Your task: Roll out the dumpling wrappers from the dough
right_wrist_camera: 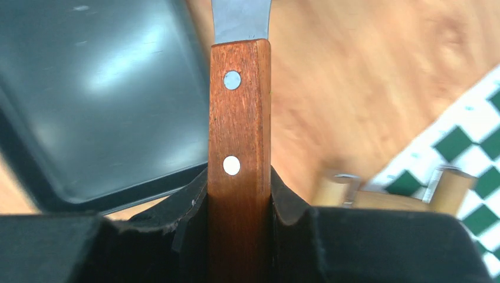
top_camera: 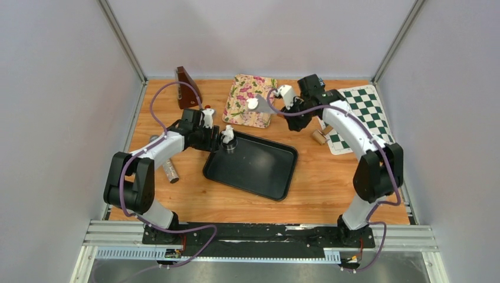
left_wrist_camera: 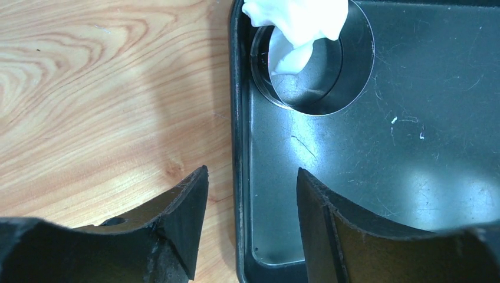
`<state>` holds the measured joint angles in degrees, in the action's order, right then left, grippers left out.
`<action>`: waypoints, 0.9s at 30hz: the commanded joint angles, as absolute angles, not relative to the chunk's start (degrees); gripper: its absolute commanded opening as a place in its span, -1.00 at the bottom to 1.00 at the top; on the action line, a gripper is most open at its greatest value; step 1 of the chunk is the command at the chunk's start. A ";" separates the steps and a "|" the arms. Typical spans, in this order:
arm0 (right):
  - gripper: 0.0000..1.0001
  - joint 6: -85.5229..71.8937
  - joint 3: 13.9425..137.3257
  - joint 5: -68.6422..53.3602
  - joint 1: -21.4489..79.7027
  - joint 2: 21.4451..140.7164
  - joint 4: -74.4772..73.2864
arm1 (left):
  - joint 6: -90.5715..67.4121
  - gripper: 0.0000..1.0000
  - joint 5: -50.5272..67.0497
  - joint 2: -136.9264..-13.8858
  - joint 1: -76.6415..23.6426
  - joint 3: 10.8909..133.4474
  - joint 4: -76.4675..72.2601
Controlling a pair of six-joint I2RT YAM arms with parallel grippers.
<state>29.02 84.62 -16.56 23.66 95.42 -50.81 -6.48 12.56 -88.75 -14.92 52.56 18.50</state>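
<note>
On the back-left corner of the black tray (top_camera: 259,171) stands a clear ring cutter (top_camera: 229,146) with a lump of white dough (top_camera: 227,134) draped over it. The left wrist view shows the cutter (left_wrist_camera: 348,71) and dough (left_wrist_camera: 295,23) just ahead of my open left gripper (left_wrist_camera: 252,172), which straddles the tray's rim (left_wrist_camera: 237,147) and holds nothing. My right gripper (right_wrist_camera: 239,177) is shut on the wooden handle (right_wrist_camera: 239,118) of a steel-bladed scraper (top_camera: 266,107). A small round white dumpling wrapper (top_camera: 252,104) rests on the blade's tip, over the floral cloth (top_camera: 244,88).
A green-and-white checkered board (top_camera: 362,112) lies at the back right, with a wooden rolling pin (top_camera: 321,135) at its near-left edge. A brown wedge-shaped object (top_camera: 187,87) stands at the back left. A grey cylinder (top_camera: 170,171) lies beside the left arm.
</note>
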 commanded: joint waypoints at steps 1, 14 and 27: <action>-1.00 36.98 98.32 -11.81 18.42 105.70 -56.65 | -6.24 0.28 12.89 -85.44 -15.03 53.95 17.14; -1.00 45.49 135.23 -3.00 16.59 133.66 -74.44 | -6.71 0.31 14.93 -84.09 -13.01 53.66 16.61; -1.00 45.56 132.55 3.18 17.14 134.10 -74.61 | -7.12 0.31 16.15 -85.11 -12.13 53.31 16.15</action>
<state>45.34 132.05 -1.45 16.86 134.17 -74.59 -6.59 15.05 -86.24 -12.25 52.56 17.74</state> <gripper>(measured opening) 0.271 0.654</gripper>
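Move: The rolled wrapper rides on the tip of the blade in the right hand; the white patch on the floral mat, over which it is to go, is about 19 cm ahead of that hand, 10 cm left and 14 cm below. From the same hand, the black tray's middle is some 6 cm back and 12 cm left, the rolling pin roughly 8 cm ahead and 9 cm right. From the left hand, the patch is about 20 cm ahead and 15 cm right, 5 cm lower. The wrapper, still carried on the spatula's blade, is brought down over the floral mat's white patch: the right hand sweeps quickly forward about 14 cm while drifting 5 cm right, then sinks, about 5 cm in all, and eases back slightly. The wrist rolls over 20 degrees, left side down, dipping the blade while the fingers keep their grip on the handle. The open left hand rises about 2 cm. ##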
